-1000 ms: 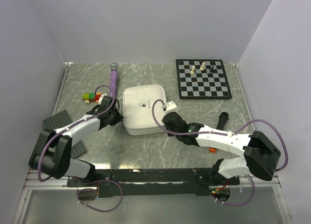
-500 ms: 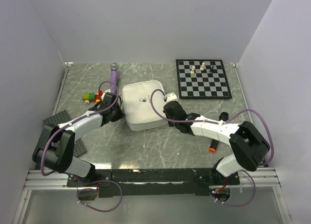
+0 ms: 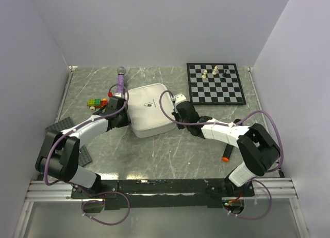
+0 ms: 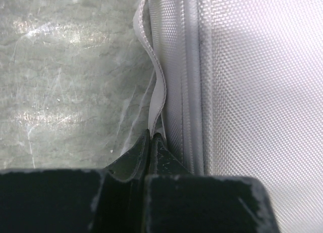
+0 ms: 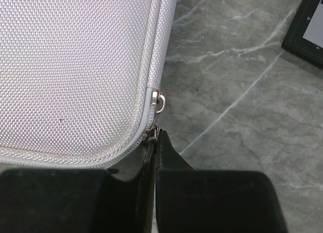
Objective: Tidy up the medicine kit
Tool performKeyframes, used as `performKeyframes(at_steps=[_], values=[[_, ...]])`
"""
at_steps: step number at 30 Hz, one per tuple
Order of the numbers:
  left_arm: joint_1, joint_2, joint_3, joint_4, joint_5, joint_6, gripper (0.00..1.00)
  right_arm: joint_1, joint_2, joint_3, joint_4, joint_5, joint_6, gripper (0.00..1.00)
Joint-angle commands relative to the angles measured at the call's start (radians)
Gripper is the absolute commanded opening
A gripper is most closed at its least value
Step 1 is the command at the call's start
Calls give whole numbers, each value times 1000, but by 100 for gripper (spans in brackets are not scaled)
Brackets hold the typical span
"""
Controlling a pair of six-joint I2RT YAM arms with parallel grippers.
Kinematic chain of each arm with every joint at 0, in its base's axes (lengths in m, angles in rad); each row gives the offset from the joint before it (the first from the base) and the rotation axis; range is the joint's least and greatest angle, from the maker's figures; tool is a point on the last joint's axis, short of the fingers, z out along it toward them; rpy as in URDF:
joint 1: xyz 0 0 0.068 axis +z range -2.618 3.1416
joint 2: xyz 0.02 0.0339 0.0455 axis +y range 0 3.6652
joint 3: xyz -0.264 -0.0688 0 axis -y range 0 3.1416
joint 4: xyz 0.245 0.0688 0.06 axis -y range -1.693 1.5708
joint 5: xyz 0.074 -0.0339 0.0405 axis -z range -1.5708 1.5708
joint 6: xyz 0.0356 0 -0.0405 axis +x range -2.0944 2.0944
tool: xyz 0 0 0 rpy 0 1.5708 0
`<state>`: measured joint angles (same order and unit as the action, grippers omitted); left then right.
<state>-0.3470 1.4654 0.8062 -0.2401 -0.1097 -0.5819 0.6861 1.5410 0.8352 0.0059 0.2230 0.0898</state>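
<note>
The medicine kit is a white woven zip case lying flat at mid-table, lid down. My left gripper is at its left edge. In the left wrist view that gripper is shut on a grey fabric strap hanging beside the case wall. My right gripper is at the case's right edge. In the right wrist view it is shut on the metal zipper pull at a rounded corner of the kit. A second small metal ring sits just beyond.
A chessboard with a few pieces lies at the back right; its corner shows near the right gripper. A purple microphone, toy bricks and dark grey plates lie on the left. An orange-tipped black microphone lies under the right arm.
The right gripper moved toward the back of the table, and the kit slid back and turned slightly with it. The right forearm swung further over the table. Both grips stayed shut.
</note>
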Motion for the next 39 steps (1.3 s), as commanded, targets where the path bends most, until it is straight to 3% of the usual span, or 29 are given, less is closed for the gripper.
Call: performKeyframes(at_steps=[1,10,15,22,25,39], values=[[43,27,-39,-105,-87,111,1,-57,-4,10,68,89,-45,0],[7,-19,-16,-38,51,97,1,-40,-114,-24,14,16,1,0],[-84,73,60,-44,1,139,1,-2,-203,-96,-3,24,50,0],[-96,151,109,-73,-31,149,1,3,-222,-116,-67,79,74,0],[-96,147,119,-100,-60,117,1,3,-209,-111,-86,99,97,16],[-93,17,168,-226,-134,7,70,-2,-370,-68,-248,234,163,76]])
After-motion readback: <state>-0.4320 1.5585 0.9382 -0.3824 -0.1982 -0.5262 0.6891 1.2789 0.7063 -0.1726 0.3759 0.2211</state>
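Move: The left fingers hold the fabric tab on the medicine kit's left side; the kit's middle lies about 9 cm to the right and 6 cm ahead. The purple microphone is some 17 cm ahead, 3 cm left; the toy bricks about 10 cm ahead, 12 cm left. The right fingers hold the zipper pulls at the kit's near right corner, its middle some 10 cm left and 5 cm ahead. From that hand the chessboard lies roughly 18 cm ahead, 15 cm right. Back towards the robot by about 4 cm and slightly right goes the right hand with the zipper pulls, then its fingers open wide and let go while it backs off to the right, turning about 10 degrees clockwise and rising a little at the end. The left hand, still pinching the tab, shifts some 4 cm right with the kit, turns clockwise, then opens, releases the tab and eases back left. ##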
